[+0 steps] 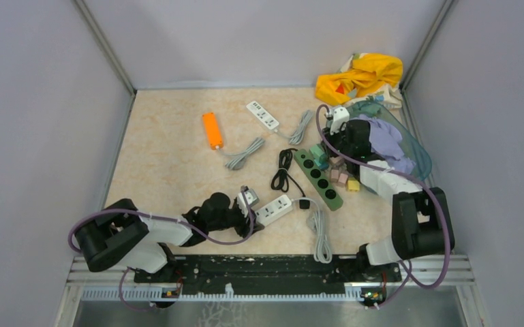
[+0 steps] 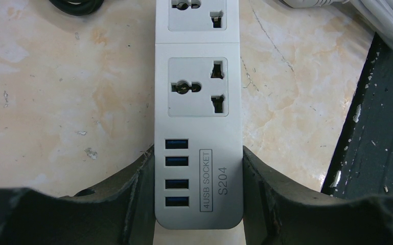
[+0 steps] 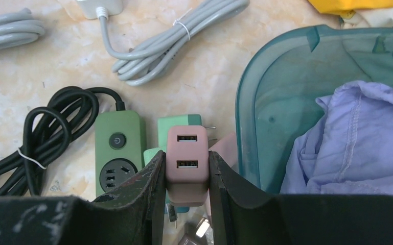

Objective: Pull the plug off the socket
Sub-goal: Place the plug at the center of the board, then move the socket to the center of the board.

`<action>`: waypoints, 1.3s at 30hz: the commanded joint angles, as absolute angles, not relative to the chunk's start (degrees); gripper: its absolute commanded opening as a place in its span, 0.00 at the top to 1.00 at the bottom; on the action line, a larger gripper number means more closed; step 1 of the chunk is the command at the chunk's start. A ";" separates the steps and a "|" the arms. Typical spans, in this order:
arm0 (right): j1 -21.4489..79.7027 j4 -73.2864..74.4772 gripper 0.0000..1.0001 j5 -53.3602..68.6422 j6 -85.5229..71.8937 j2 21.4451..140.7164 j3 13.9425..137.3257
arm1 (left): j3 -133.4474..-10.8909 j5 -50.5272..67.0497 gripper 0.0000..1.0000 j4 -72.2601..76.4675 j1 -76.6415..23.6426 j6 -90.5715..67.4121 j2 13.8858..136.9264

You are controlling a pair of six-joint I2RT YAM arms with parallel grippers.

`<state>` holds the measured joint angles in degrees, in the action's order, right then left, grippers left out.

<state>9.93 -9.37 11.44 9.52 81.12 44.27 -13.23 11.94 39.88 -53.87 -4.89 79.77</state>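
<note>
My right gripper (image 3: 186,176) is shut on a pink two-port USB plug (image 3: 187,158), held just right of the green socket strip (image 3: 118,148), whose round socket shows empty. From above, that gripper (image 1: 327,158) hovers at the strip's (image 1: 319,178) far end. My left gripper (image 2: 198,189) is shut on the USB end of a white socket strip (image 2: 198,102), one finger (image 2: 133,199) on each side. Both of its visible outlets are empty. In the top view this strip (image 1: 274,209) lies near the front, with the left gripper (image 1: 249,211) on its left end.
A teal tub (image 3: 286,102) with a lavender cloth (image 3: 357,143) stands right of the held plug. A green charger (image 3: 179,125) and a coiled black cable (image 3: 46,132) lie near the green strip. An orange strip (image 1: 212,130), another white strip (image 1: 263,115) and yellow cloth (image 1: 361,75) lie further back.
</note>
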 commanded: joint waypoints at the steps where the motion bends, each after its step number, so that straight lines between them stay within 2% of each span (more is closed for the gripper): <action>1: 9.31 -9.96 0.78 8.87 8.44 82.53 47.35 | -12.13 10.42 0.98 39.28 -53.72 -5.97 79.19; 6: 9.32 -8.19 0.67 8.24 8.44 84.21 48.95 | -12.09 10.11 0.98 39.27 -53.72 -6.14 79.15; 11: 9.32 -7.87 0.47 7.11 8.50 84.73 49.26 | -11.87 9.75 0.98 39.20 -53.75 -6.35 78.78; 23: 9.32 -6.09 0.46 13.81 9.80 79.93 49.34 | -11.12 7.00 0.97 38.06 -53.70 -7.76 75.60; 30: 9.32 -4.97 0.46 21.07 12.01 75.99 48.87 | -11.09 -3.07 0.99 33.84 -52.46 -14.28 72.76; 33: 9.32 -4.83 0.46 22.32 12.04 75.68 48.87 | -11.89 -5.17 0.97 29.02 -49.07 -19.49 71.30; 39: 9.31 -4.61 0.46 23.63 11.99 75.13 48.96 | -12.43 -6.06 0.97 22.96 -41.07 -25.97 67.74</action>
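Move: The right hand still holds a pink plug; its drop spot in the plug pile is straight below, about 6 cm. The green plug lies some 5 cm farther out and 4 cm left of this hand, the green power strip's middle 5 cm back and 4 cm left. From the left hand, gripping the white socket strip, the open spot it heads for is about 5 cm ahead and 6 cm left; the black plug is 6 cm ahead, 16 cm right. Right lowers 2 cm, opens, releases the pink plug and rises some 5 cm; left swings its gripped strip forward-left, counter-clockwise. ##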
